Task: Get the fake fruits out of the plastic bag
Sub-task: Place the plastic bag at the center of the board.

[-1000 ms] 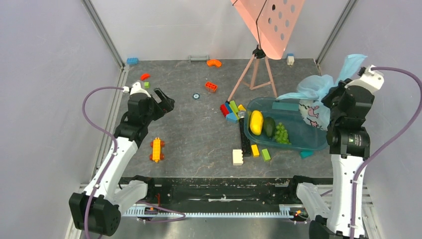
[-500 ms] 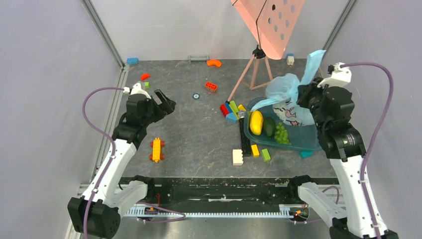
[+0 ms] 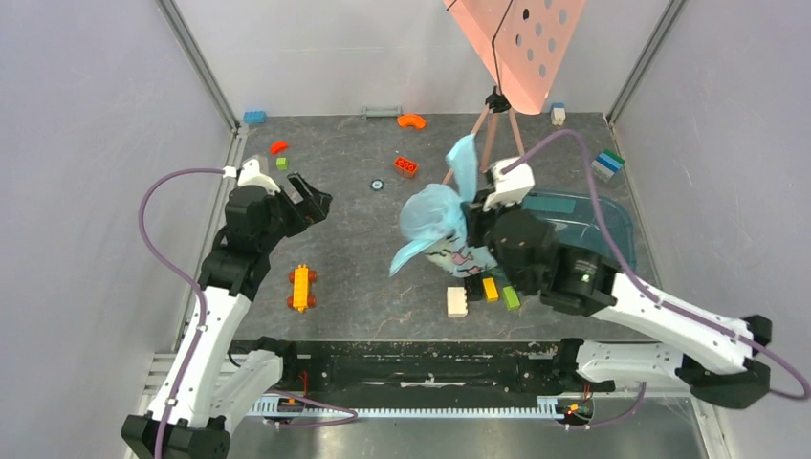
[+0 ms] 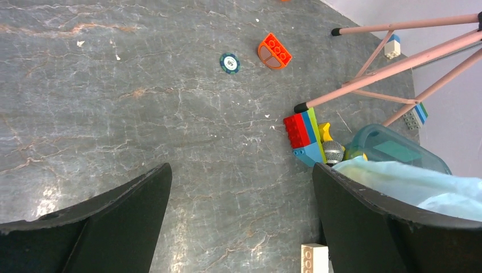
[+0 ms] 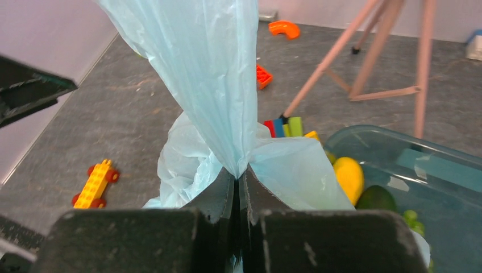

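My right gripper (image 5: 239,173) is shut on a gathered fold of the light blue plastic bag (image 5: 210,85). It holds the bag (image 3: 432,212), with its dark printed mark, above the middle of the table. What the bag holds is hidden. In the right wrist view a yellow lemon (image 5: 348,177) and a dark green fruit (image 5: 376,198) lie in the teal tub (image 5: 432,165); in the top view the right arm hides them. My left gripper (image 4: 241,170) stands open over bare table, left of the bag, with nothing between its fingers (image 3: 308,196).
The pink tripod (image 3: 488,143) stands behind the bag. A cluster of red, blue and green bricks (image 4: 301,133) and a small microphone (image 4: 333,151) lie by the tub. A cream brick (image 3: 457,301), a yellow toy car (image 3: 301,287) and an orange brick (image 3: 405,166) lie scattered.
The right arm has swung left with the bag, from over the tub's right end to the middle of the table. The left gripper has barely moved.
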Robot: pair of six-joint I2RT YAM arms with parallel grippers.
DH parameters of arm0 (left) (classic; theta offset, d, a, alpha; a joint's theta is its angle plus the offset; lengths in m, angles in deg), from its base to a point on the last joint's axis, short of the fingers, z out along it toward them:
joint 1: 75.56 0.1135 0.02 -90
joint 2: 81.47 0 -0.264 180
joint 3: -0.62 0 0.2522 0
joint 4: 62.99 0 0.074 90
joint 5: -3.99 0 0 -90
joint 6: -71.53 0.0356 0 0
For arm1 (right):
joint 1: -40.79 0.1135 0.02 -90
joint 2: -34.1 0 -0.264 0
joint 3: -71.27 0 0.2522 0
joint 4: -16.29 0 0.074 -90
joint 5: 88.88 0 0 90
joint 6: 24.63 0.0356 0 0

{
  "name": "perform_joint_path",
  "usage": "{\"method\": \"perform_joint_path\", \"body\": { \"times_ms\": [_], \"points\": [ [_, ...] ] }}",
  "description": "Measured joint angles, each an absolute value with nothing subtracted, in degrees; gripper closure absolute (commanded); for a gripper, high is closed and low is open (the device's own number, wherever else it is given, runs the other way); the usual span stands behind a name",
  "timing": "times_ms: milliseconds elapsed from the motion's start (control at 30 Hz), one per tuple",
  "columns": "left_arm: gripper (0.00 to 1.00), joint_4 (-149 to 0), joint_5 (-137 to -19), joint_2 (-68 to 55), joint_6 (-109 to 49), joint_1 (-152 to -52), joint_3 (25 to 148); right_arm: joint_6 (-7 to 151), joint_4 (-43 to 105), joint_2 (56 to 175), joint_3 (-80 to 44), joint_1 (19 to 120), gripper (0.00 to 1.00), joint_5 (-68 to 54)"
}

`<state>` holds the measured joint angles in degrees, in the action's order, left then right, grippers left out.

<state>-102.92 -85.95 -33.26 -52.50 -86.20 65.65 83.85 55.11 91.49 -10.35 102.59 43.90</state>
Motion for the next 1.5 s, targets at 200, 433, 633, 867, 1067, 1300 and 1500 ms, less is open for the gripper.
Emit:
{"method": "perform_joint_path", "body": {
  "times_ms": [200, 433, 633, 867, 1067, 1300, 1500],
  "points": [
    [0.00, -107.4, -87.4, -37.1, -51.1, -86.2, 67.1, 83.8, 49.2, 98.5, -10.2, 110.1, 0.98, 47.8],
    [0.00, -112.2, -88.1, -42.2, -49.7, -86.2, 68.7, 83.6, 41.8, 109.3, -9.4, 110.1, 0.87, 41.8],
    [0.00, -115.3, -88.9, -44.0, -48.8, -86.2, 69.1, 81.7, 37.7, 118.2, -10.2, 109.3, 0.91, 33.8],
    [0.00, -117.5, -90.3, -45.0, -48.2, -86.2, 69.1, 80.0, 34.1, 125.9, -15.5, 106.9, 0.92, 23.1],
    [0.00, -117.8, -92.3, -45.3, -47.4, -86.2, 69.1, 79.4, 28.3, 127.4, -15.5, 100.6, 0.75, 11.3],
    [0.00, -117.7, -92.5, -43.8, -47.0, -86.2, 68.7, 77.2, 25.1, 130.5, -15.3, 91.7, 0.29, 0.7],
    [0.00, -116.7, -92.0, -42.2, -46.6, -86.2, 67.0, 73.4, 26.6, 127.7, -12.1, 91.7, 0.08, 1.4]
  ]
}}
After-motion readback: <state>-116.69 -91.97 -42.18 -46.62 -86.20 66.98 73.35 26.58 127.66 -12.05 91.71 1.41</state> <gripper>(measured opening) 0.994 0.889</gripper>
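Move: The right hand holds the plastic bag by its neck. The clear spot at mid-board where the bag goes is about 19 cm to this hand's left, 6 cm ahead and 27 cm below. On that lower level, the yellow truck lies some 38 cm left, 1 cm ahead; the coloured blocks 4 cm left, 20 cm ahead; the cream block 2 cm left, 3 cm back. From the left hand the spot is about 11 cm right, 1 cm ahead, 18 cm down. The right hand carries the bag about 22 cm left over the board while sinking some 12 cm and turning counter-clockwise, about 30 degrees in all, then swings forward some 8 cm, easing slightly back to the right and a little lower as its fingers open wide around the neck and let go. The left hand, empty and open, draws back about 6 cm and a few centimetres left, rising slightly and sinking again. ##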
